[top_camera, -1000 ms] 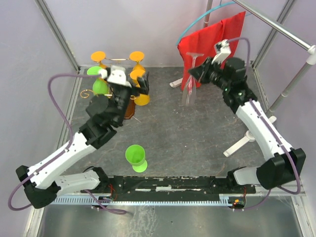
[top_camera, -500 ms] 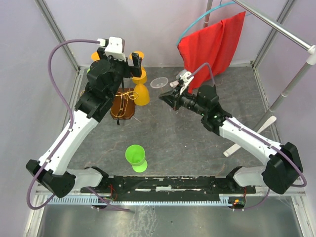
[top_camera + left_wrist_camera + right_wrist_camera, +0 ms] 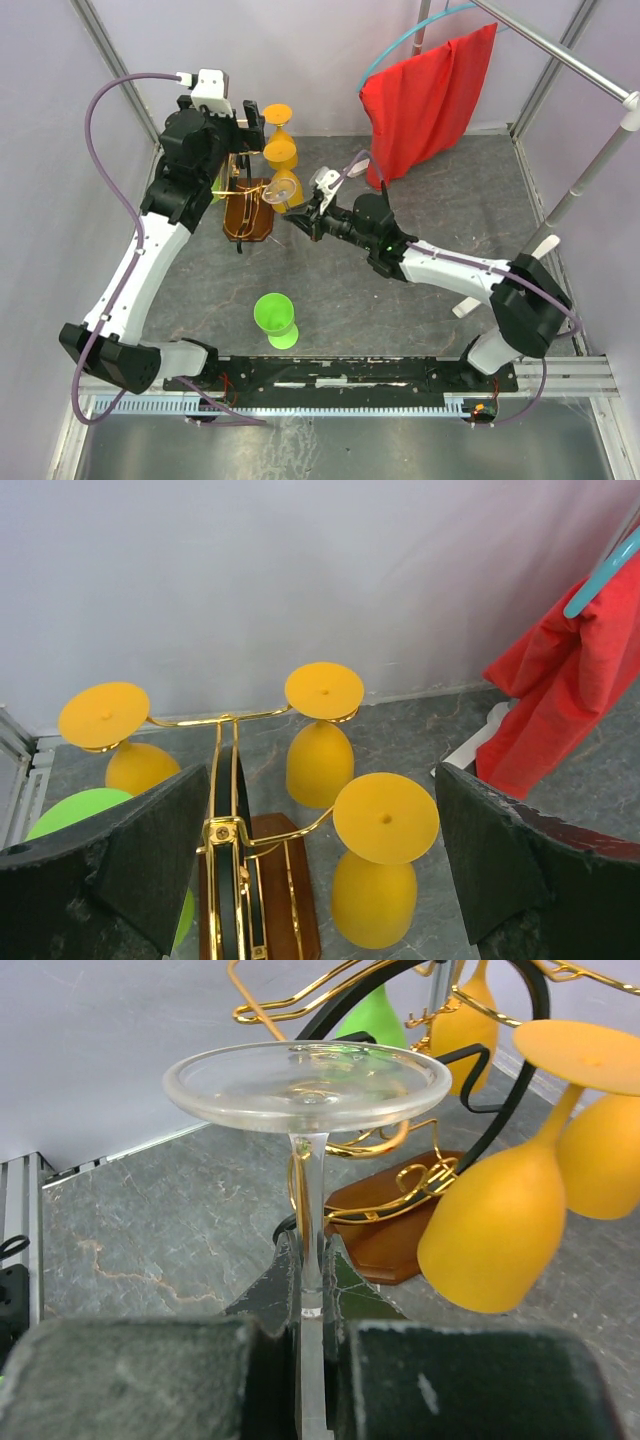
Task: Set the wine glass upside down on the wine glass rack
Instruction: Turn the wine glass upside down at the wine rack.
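A clear wine glass hangs bowl down, its round foot [image 3: 307, 1085] on top. My right gripper [image 3: 312, 1270] is shut on its stem [image 3: 310, 1190]. In the top view the glass foot [image 3: 279, 192] sits just right of the wine glass rack [image 3: 247, 215], close to a hanging orange glass [image 3: 287, 190], with my right gripper [image 3: 297, 218] beside the wooden base. The rack's gold wire arms [image 3: 222, 820] carry three orange glasses [image 3: 385, 865] and a green one [image 3: 70, 815], all upside down. My left gripper [image 3: 240, 128] hovers open above the rack's far side, holding nothing.
A green glass [image 3: 274, 318] stands upright on the table near the arm bases. A red cloth [image 3: 430, 95] hangs from a blue hanger at the back right. A white stand foot [image 3: 495, 285] lies right of centre. Metal frame posts [image 3: 120, 70] border the table.
My right arm has swept left from the red cloth to the rack, carrying the clear glass. My left gripper has come down a little and moved across above the rack.
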Tool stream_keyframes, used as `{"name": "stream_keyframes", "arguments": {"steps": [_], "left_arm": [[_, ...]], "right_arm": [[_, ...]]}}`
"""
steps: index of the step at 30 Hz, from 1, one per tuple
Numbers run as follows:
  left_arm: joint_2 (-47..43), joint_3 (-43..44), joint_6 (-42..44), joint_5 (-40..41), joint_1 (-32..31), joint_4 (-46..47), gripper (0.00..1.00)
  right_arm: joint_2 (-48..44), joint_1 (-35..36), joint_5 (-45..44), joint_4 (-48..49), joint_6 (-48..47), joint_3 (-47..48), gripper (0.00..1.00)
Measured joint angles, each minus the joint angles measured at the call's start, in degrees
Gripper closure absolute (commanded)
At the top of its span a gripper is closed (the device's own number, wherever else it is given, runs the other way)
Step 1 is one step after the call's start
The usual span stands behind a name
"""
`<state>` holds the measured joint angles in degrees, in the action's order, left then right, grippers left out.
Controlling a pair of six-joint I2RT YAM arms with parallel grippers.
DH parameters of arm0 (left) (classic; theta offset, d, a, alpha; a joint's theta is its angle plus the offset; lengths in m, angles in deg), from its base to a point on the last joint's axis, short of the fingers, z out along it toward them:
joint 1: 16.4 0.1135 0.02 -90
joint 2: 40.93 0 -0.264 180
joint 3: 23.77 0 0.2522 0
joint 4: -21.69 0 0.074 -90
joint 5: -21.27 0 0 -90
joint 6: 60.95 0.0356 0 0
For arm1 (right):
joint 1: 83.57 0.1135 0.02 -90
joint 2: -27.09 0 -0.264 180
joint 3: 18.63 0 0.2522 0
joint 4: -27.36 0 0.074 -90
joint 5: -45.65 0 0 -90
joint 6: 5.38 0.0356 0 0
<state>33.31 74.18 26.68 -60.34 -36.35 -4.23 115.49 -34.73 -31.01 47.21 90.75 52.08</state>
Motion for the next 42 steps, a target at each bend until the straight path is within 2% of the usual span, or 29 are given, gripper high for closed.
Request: {"name": "stream_keyframes", "arguments": {"steps": [18,28,42], "left_arm": [[-1.53,0.24,0.04,-0.07,3.21,-2.10,0.01],[-1.55,0.24,0.04,-1.27,5.22,-2.10,0.01],[-1.55,0.24,0.04,-1.70,5.99,-2.08,0.01]], "right_arm": [[13.29,3.89,-3.28,14.34,3.04,3.50,0.99],[18.40,4.00,-8.17,18.16,4.24,6.69,0.99],[19.65,4.04,-16.24,23.06,3.34,5.90,0.99]]}}
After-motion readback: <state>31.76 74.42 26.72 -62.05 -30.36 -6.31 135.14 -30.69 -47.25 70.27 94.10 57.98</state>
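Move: Ahead-left of the right hand, which already holds the clear wine glass upside down by its stem, the rack's empty hook lies some 5 cm forward, 6 cm left and about level. An orange glass hangs roughly 10 cm ahead and 3 cm left, its middle slightly lower; a green one hangs about 9 cm ahead and 20 cm left. From the empty left hand that hook is around 2 cm back, 4 cm right and 15 cm below. Bringing the held glass's stem to the empty hook, the right hand goes about 6 cm left while sinking some 3 cm, then swings forward about 5 cm, turning some 10 degrees clockwise with its fingertips tilting up; the fingers keep their pinch. Meanwhile the open left hand slides about 4 cm left above the rack. ##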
